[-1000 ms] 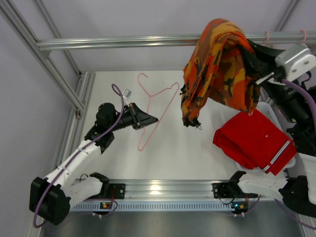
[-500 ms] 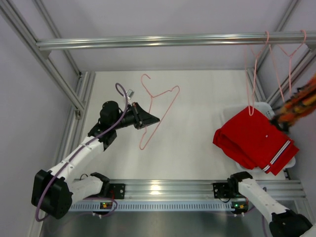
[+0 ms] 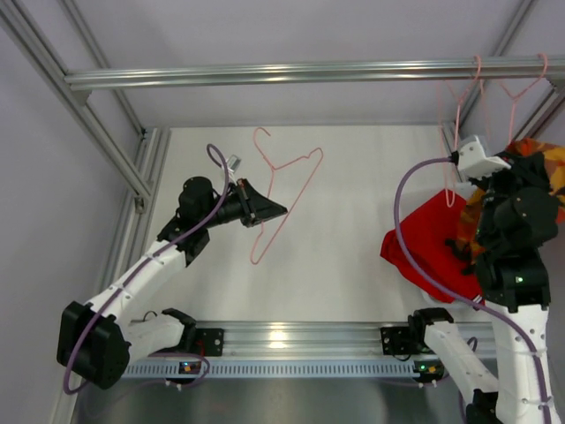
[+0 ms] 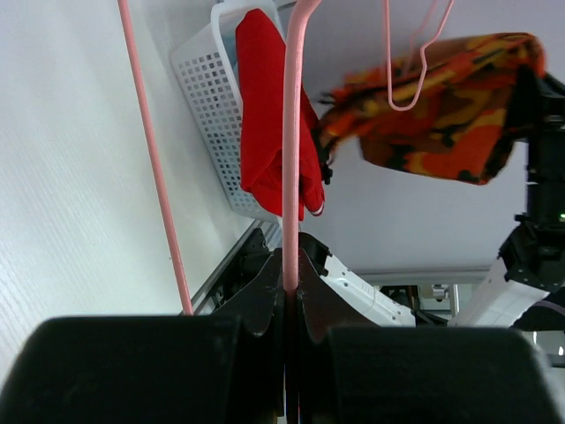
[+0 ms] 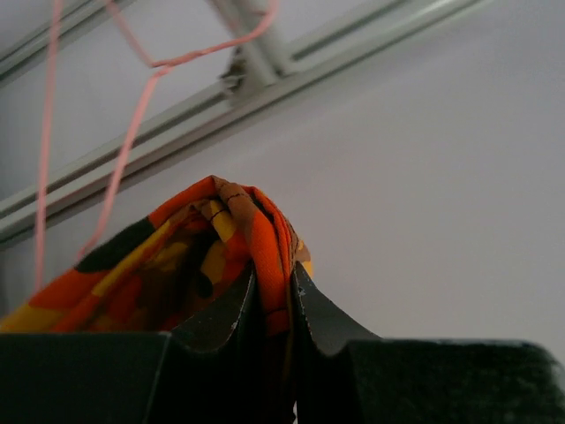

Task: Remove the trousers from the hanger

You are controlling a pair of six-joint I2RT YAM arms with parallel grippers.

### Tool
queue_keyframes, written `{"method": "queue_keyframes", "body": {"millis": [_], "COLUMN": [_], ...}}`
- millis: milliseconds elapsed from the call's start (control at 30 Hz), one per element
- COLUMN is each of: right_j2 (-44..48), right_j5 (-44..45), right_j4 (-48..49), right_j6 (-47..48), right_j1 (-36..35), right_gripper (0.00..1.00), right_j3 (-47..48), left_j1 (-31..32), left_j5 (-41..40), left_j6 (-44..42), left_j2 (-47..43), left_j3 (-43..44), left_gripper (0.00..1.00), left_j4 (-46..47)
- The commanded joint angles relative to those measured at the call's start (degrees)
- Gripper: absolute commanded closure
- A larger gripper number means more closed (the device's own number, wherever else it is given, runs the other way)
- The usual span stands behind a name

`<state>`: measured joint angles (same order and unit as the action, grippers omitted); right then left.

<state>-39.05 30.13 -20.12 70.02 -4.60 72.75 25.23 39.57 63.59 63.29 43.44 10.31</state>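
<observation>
My left gripper is shut on the wire of a bare pink hanger, holding it above the left half of the table; the wrist view shows the wire pinched between the jaws. My right arm is at the far right, and its gripper is shut on a fold of the orange-yellow patterned trousers, which hang beside the arm. The red trousers lie draped over a white basket under the right arm.
Two empty pink hangers hang from the metal rail at the back right. Frame posts run along the left side. The arm bases sit on the aluminium bar at the near edge.
The right arm swung the patterned trousers from high at the centre out to the right, and now stands over the basket. The left gripper and its hanger have barely moved.
</observation>
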Motion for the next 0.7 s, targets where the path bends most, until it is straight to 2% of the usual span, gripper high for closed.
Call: {"method": "queue_keyframes", "body": {"millis": [0,100,300,467,567,667], "right_j2": [3.27,3.71,7.4,12.14,15.3,17.42], "right_j5": [-0.95,-0.95,-0.95,-5.6,-8.77,-10.79], "right_j4": [10.87,12.56,4.32,-22.29,-32.57,-35.95], "right_j6": [1.35,0.3,-1.9,-6.03,-7.09,-7.0], "right_j1": [0.47,0.38,0.47,0.38,0.38,0.38], "right_gripper": [1.0,1.0,1.0,1.0,1.0,1.0], "right_j3": [-3.65,-8.14,-10.08,-6.14,-8.57,-14.18], "left_j1": [0.25,0.25,0.25,0.25,0.25,0.17], "left_j5": [0.33,0.24,0.15,0.16,0.33,0.33], "left_j6": [-0.14,-0.31,-1.72,-1.54,-1.45,-1.1], "left_j2": [-0.09,0.08,-0.18,0.35,0.78,1.14], "left_j3": [3.23,3.75,4.72,4.64,4.81,4.72], "left_gripper": [1.0,1.0,1.0,1.0,1.0,1.0], "left_j4": [4.19,4.02,2.0,2.26,2.44,2.88]}}
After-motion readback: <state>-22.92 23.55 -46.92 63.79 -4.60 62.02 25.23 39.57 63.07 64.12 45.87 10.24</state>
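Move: From my right hand, which holds the camouflage trousers, the basket lies about 44 cm below and 6 cm ahead, practically level sideways. The red trousers heaped in it are some 42 cm below, 4 cm ahead and 6 cm to the left. Two empty hangers hang roughly at hand height: the right one about 15 cm ahead and 2 cm left, the left one some 16 cm ahead and 12 cm left. From my left hand the basket is around 45 cm to the right, 2 cm ahead and 21 cm below. I follow through on the throw with my right hand: it drops about 7 cm while pushing a little forward, checks briefly, then draws back some 8 cm and sinks on, about 13 cm lower in all, towards the basket's height. The fingers tip down nearly 20 degrees and keep pinching the camouflage trousers, whose cloth passes beneath the right empty hanger. ##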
